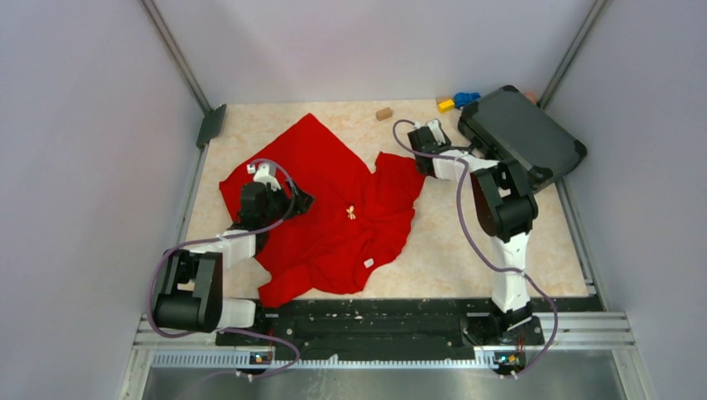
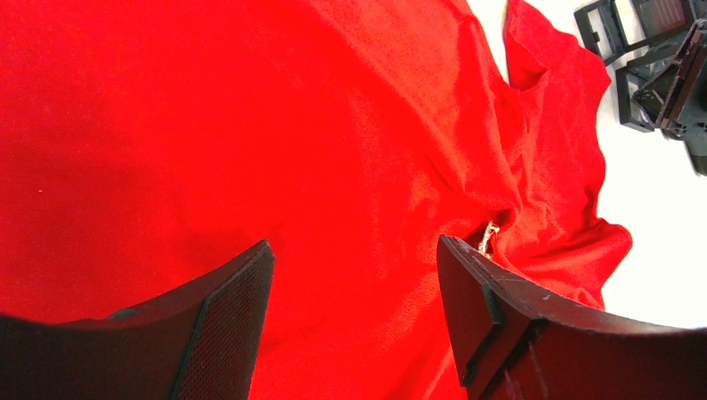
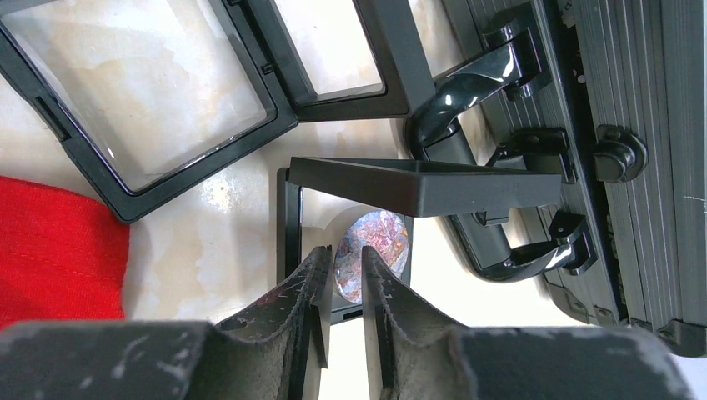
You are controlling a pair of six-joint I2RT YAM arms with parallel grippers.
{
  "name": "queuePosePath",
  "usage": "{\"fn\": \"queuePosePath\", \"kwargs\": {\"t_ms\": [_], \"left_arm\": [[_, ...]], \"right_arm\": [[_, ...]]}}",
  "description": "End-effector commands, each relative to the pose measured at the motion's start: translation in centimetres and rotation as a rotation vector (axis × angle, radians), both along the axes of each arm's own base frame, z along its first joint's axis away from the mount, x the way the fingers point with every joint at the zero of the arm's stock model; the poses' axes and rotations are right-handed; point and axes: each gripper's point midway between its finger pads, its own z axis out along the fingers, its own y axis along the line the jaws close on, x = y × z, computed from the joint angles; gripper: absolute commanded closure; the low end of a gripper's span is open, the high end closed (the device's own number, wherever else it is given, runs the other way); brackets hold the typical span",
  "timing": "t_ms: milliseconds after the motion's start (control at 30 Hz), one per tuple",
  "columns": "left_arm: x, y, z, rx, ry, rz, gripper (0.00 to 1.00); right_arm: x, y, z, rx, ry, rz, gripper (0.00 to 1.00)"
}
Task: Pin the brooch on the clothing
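Note:
The clothing (image 1: 333,200), a bright red garment with a small white tag (image 1: 368,263), lies spread on the table. A small gold brooch (image 1: 351,212) sits in its creased middle, just past my right fingertip in the left wrist view (image 2: 492,236). My left gripper (image 2: 354,258) hovers open over the red fabric (image 2: 250,125), left of that brooch (image 1: 298,202). My right gripper (image 3: 346,262) is beside the garment's right edge (image 1: 425,143). Its jaws stand a narrow gap apart, clamping nothing. Just beyond the tips, a round mottled brooch (image 3: 375,250) lies in an open black display box (image 3: 425,185).
A black hard case (image 1: 521,137) with a glossy handle (image 3: 467,100) lies at the back right, close to the display box. More open clear-window boxes (image 3: 142,92) lie between case and garment. Small wooden (image 1: 383,113), yellow (image 1: 446,105) and blue (image 1: 467,98) blocks sit by the back wall.

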Motion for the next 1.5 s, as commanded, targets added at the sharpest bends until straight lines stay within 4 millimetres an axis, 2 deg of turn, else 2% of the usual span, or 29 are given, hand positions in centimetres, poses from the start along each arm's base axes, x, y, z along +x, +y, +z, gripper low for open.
{"fn": "queuePosePath", "kwargs": {"t_ms": [0, 367, 500, 700, 933, 1167, 1333, 1467], "left_arm": [[1.0, -0.3, 1.6, -0.014, -0.053, -0.01, 0.25], [1.0, -0.3, 1.6, -0.015, -0.054, -0.012, 0.25], [1.0, -0.3, 1.6, -0.015, -0.054, -0.011, 0.25], [1.0, -0.3, 1.7, -0.015, -0.058, -0.013, 0.25], [0.9, -0.6, 1.9, -0.017, -0.065, -0.029, 0.25], [0.8, -0.6, 2.0, -0.014, -0.07, -0.033, 0.25], [0.8, -0.9, 2.3, -0.018, -0.082, -0.052, 0.25], [0.5, -1.8, 3.1, -0.024, -0.118, -0.101, 0.25]], "right_arm": [[0.0, -0.7, -0.5, -0.017, -0.003, -0.031, 0.79], [-0.2, -1.1, -1.5, -0.044, 0.018, -0.041, 0.8], [0.0, -1.1, -1.3, -0.052, 0.01, -0.038, 0.89], [0.2, -1.6, 0.8, -0.08, -0.032, -0.038, 1.0], [0.1, -1.6, 4.6, -0.093, -0.126, -0.022, 1.0], [-0.8, -1.2, 7.1, -0.098, -0.182, -0.008, 1.0], [-1.8, 0.0, 8.1, 0.018, -0.195, 0.019, 1.0], [-3.4, 2.8, 9.0, 0.26, -0.198, 0.096, 1.0]]}}
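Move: The round brooch in its open box is practically at the right hand's partly open fingertips: about 1 cm to the right and 1 cm below, neither ahead nor back. The empty open box lies some 7 cm left and 4 cm farther out, the suitcase handle about 9 cm right and 1 cm ahead, the red clothing's sleeve end roughly 14 cm left, level. From the left hand the brooch is about 42 cm right, 11 cm ahead and 6 cm lower. The right fingertips pinch the thin round brooch, closing fully on it as the hand settles about half a centimetre and edges 1 to 2 cm to the right. Then the hand lifts it straight out of its box, rising some 6 cm and drawing back about 2 cm, with the fingers tipping up slightly, under 10 degrees. ##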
